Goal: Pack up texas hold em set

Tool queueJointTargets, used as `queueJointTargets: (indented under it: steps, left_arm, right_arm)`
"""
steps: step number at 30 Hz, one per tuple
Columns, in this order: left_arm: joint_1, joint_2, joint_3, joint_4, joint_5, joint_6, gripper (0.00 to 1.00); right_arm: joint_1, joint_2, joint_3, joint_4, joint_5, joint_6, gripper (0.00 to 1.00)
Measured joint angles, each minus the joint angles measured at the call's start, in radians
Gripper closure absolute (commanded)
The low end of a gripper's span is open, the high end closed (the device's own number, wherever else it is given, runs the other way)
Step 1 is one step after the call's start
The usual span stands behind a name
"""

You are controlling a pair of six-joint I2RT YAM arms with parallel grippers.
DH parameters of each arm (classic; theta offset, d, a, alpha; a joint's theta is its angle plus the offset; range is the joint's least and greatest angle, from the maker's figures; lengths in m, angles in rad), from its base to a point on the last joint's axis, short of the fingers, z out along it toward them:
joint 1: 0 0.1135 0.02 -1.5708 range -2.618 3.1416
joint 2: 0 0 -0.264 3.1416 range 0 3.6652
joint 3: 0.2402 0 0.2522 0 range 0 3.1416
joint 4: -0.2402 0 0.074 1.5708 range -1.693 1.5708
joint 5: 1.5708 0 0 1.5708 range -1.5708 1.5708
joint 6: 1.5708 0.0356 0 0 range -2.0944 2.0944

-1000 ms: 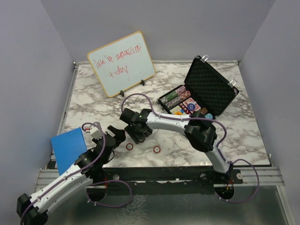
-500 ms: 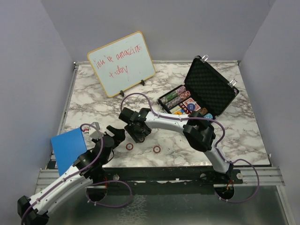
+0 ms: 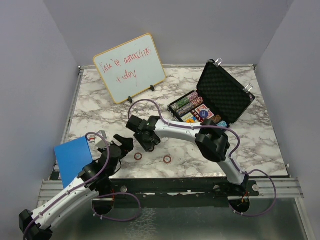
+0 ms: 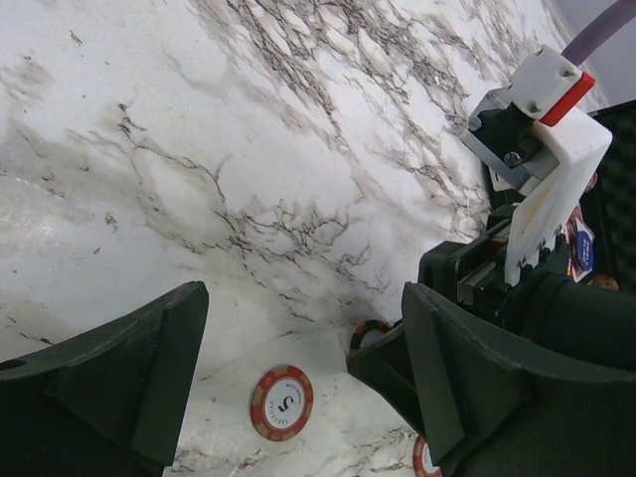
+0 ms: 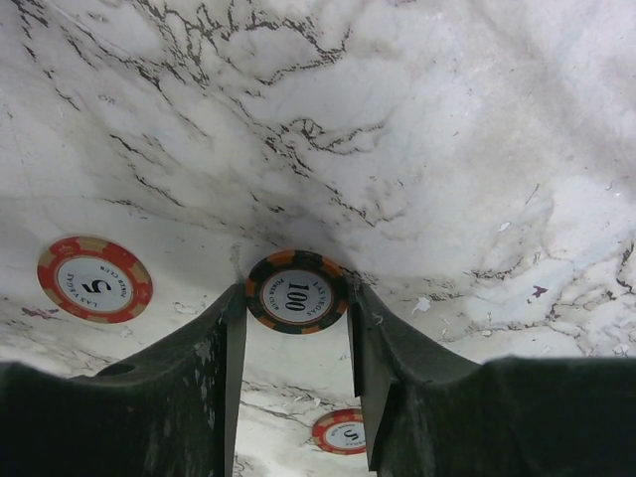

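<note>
The black briefcase [image 3: 227,92] stands open at the back right, with rows of poker chips [image 3: 187,104] and card decks inside. My right gripper [image 5: 296,300] reaches down to the marble near the front, its fingertips pressed against both edges of a black-and-orange "100" chip [image 5: 296,291] that lies flat. Two red "5" chips [image 5: 94,279] [image 5: 343,431] lie loose beside it; the top view shows them as red chips [image 3: 138,156] [image 3: 167,159]. My left gripper [image 4: 298,343] hovers open just to the left, beside one red chip [image 4: 281,402], holding nothing.
A wood-framed whiteboard [image 3: 129,74] with red writing leans at the back left. A blue flat object [image 3: 72,157] hangs at the table's front left edge beside my left arm. The two grippers sit very close together near the front edge [image 3: 165,176].
My right gripper's jaws have narrowed onto the black-and-orange chip and it has shifted slightly left. The left gripper has risen a little, still open.
</note>
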Motion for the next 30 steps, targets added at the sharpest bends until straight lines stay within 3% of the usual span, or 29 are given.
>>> queueJointTargets:
  steps: [16,30]
  left_arm:
    - [0.0,-0.058,-0.054,0.184,0.184,0.163,0.1]
    - [0.0,0.057,-0.077,0.355,0.348,0.254,0.14]
  right_arm:
    - [-0.001,-0.155,-0.13,0.013,0.043,0.064,0.55]
    - [-0.066,-0.227,-0.254,0.044,0.045,0.129,0.55]
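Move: The right hand already pinches the black-and-orange chip at table height. From it, the right red chip lies about 8 cm right and 5 cm back, the left red chip some 6 cm left and 4 cm back; the poker case is centred roughly 23 cm right and 16 cm ahead. From the open left hand, the left red chip is about 5 cm right, 6 cm back and 8 cm below, the black-and-orange chip roughly 11 cm right and 3 cm back. Keeping its pinch on the black-and-orange chip's rim, the right hand lifts it off the table and carries it about 6 cm right towards the right red chip, rising nearly 4 cm before sinking a little, turning slightly clockwise. The empty left hand, still wide open, swings some 7 cm right, ahead of the left red chip, yawing clockwise a little over 20 degrees and rising slightly before easing down. ##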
